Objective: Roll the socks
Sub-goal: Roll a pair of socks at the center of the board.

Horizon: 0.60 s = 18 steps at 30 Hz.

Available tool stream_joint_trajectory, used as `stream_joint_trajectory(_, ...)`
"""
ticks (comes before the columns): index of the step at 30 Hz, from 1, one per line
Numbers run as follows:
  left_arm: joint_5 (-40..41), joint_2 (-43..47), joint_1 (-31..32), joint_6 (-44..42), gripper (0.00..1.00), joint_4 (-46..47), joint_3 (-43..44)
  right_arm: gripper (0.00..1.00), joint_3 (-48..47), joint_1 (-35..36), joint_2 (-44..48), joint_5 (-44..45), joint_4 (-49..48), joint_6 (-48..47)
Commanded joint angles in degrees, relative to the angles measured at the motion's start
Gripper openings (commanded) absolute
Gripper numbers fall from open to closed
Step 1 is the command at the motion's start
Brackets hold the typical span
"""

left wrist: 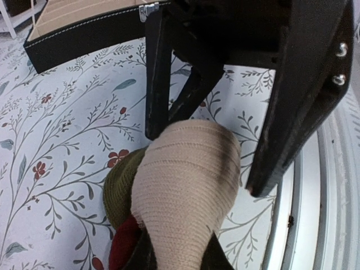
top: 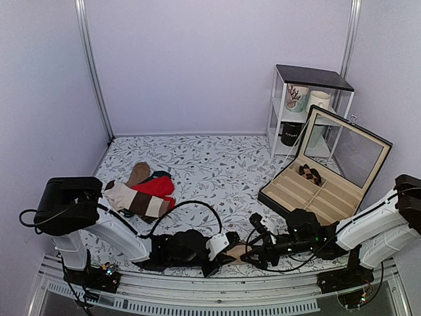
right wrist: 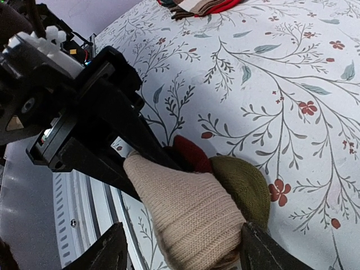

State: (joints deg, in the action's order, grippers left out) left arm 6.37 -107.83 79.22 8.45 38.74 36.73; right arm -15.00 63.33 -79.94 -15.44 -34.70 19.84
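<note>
The socks lie as a tan roll with olive and maroon bands showing, on the floral table near its front edge. In the left wrist view the socks taper back between my left gripper's dark fingers, which are shut on the narrow end. My left gripper comes in from the left, my right gripper from the right. In the right wrist view the socks sit between the spread fingers of my right gripper. One finger touches the thick end; the other stands apart.
A pile of other socks, red and cream with brown bands, lies at mid left. An open black box with beige compartments stands at the right, its glass lid raised. Behind it is a white shelf with mugs. A metal rail runs along the front edge.
</note>
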Motion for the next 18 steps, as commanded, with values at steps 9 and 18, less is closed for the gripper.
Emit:
stream_joint_trajectory(9, -4.09, -6.56, 0.38, 0.69, 0.0, -18.26, -2.54, 0.49, -1.74, 0.91, -10.08, -9.29, -9.78, 1.25)
stream_joint_trajectory(18, 0.25, -5.58, 0.23, 0.71, 0.03, -18.29, -1.42, 0.06, 0.43, 0.87, -11.71, -10.26, -10.18, 6.16)
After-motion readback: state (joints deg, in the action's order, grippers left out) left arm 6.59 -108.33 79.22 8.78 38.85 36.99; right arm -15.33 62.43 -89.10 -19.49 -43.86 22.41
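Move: Just left of the open right fingers, about 3 cm off and 2 cm below, lies the middle of the tan sock roll, level with them fore and aft. The olive patch peeks out some 3 cm ahead and 3 cm left of that hand; the metal rail runs roughly 5 cm behind it, and the open box is about 25 cm ahead and 23 cm right. From the left hand the roll's middle is some 4 cm right and 1 cm ahead. Sinking about 1.5 cm and easing 1 cm left onto the right-hand part of the tan roll, the right hand stops there and shuts its fingers from well open to nearly closed, pinching the knitted fold that stood between them. The left hand stays put and keeps its pinch on the other end. ##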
